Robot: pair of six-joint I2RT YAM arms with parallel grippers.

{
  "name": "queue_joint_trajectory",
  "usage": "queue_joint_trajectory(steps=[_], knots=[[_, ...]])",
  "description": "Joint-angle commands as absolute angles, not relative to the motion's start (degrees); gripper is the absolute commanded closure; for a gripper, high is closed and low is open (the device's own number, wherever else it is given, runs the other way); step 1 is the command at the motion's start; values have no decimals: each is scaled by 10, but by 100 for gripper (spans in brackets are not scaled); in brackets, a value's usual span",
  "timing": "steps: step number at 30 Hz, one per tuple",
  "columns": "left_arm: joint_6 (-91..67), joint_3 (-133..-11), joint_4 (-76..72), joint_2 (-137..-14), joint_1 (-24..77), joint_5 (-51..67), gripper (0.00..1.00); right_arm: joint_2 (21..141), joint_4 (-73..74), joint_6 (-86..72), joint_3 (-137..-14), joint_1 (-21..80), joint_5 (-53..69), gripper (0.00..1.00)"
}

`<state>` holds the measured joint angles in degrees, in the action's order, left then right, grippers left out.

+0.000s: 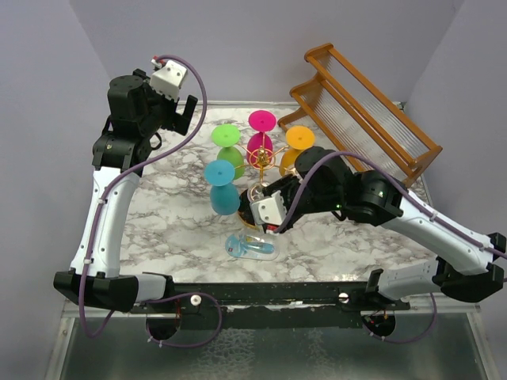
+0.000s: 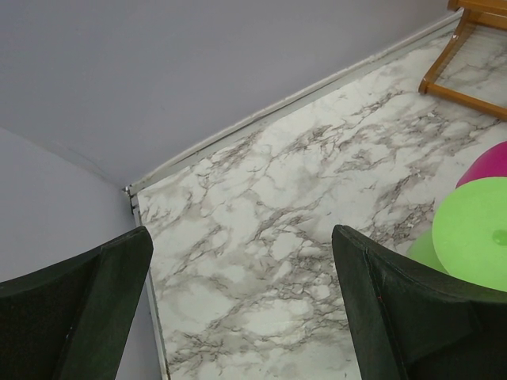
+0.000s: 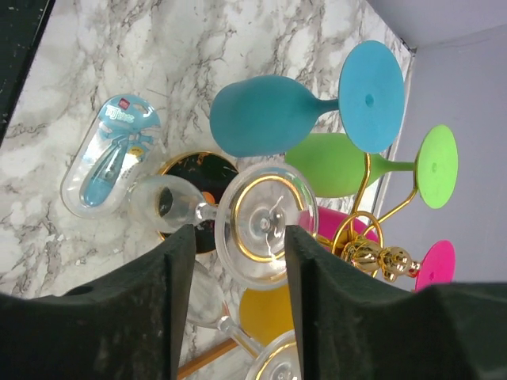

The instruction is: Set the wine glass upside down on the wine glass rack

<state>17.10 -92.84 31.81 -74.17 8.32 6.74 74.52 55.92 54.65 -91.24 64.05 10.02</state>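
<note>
The clear gold-rimmed wine glass (image 3: 265,223) hangs upside down on the gold wire wine glass rack (image 3: 380,257), foot up and bowl over the rack's round black base (image 3: 190,170). My right gripper (image 3: 240,233) stands open around the foot, with a gap showing on the left finger's side. In the top view this gripper (image 1: 265,226) hovers at the rack's (image 1: 260,158) near side. My left gripper (image 2: 242,237) is wide open over bare marble at the back left (image 1: 184,111), holding nothing.
Blue (image 1: 221,186), green (image 1: 227,146), magenta (image 1: 261,131) and orange (image 1: 297,146) glasses hang on the rack, and another clear glass (image 3: 277,360) sits beside mine. A blister package (image 1: 252,247) lies near the front edge. The wooden slatted rack (image 1: 368,111) stands at the back right.
</note>
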Motion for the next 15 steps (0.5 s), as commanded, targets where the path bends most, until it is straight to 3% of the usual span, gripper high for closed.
queue_joint_trajectory(steps=[1, 6, 10, 15], knots=[[177, -921, 311, -743, 80, 81, 1, 717, 567, 530, -929, 618, 156, 49], [179, -924, 311, -746, 80, 79, 1, 693, 581, 514, -952, 571, 234, 42], [179, -924, 310, -746, 81, 78, 1, 669, 576, 495, -960, 513, 286, 30], [175, -914, 304, -735, 80, 70, 1, 627, 500, 438, -925, 419, 277, 24]])
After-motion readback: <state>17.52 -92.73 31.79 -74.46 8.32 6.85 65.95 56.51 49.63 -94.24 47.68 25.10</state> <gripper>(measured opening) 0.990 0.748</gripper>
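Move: The right hand has the just-hung clear wine glass right at its fingertips: the glass's middle is about level fore and aft, roughly 2 cm left and 7 cm below. At the same height, the second clear glass hangs some 5 cm right and 4 cm ahead of the hand, the blue glass about 11 cm left and 5 cm ahead. From the left hand, the just-hung glass lies roughly 22 cm back, 17 cm right and 17 cm below. Rising and swinging right with growing speed, the right hand backs off from the foot of the clear glass it has just hung, going some 6 cm up and nearly as far right. Its fingers, already loosened, spread from just under half to about three-quarters open, while the left-pointing fingertips tilt up about 15 degrees. It ends well clear of the glass. ##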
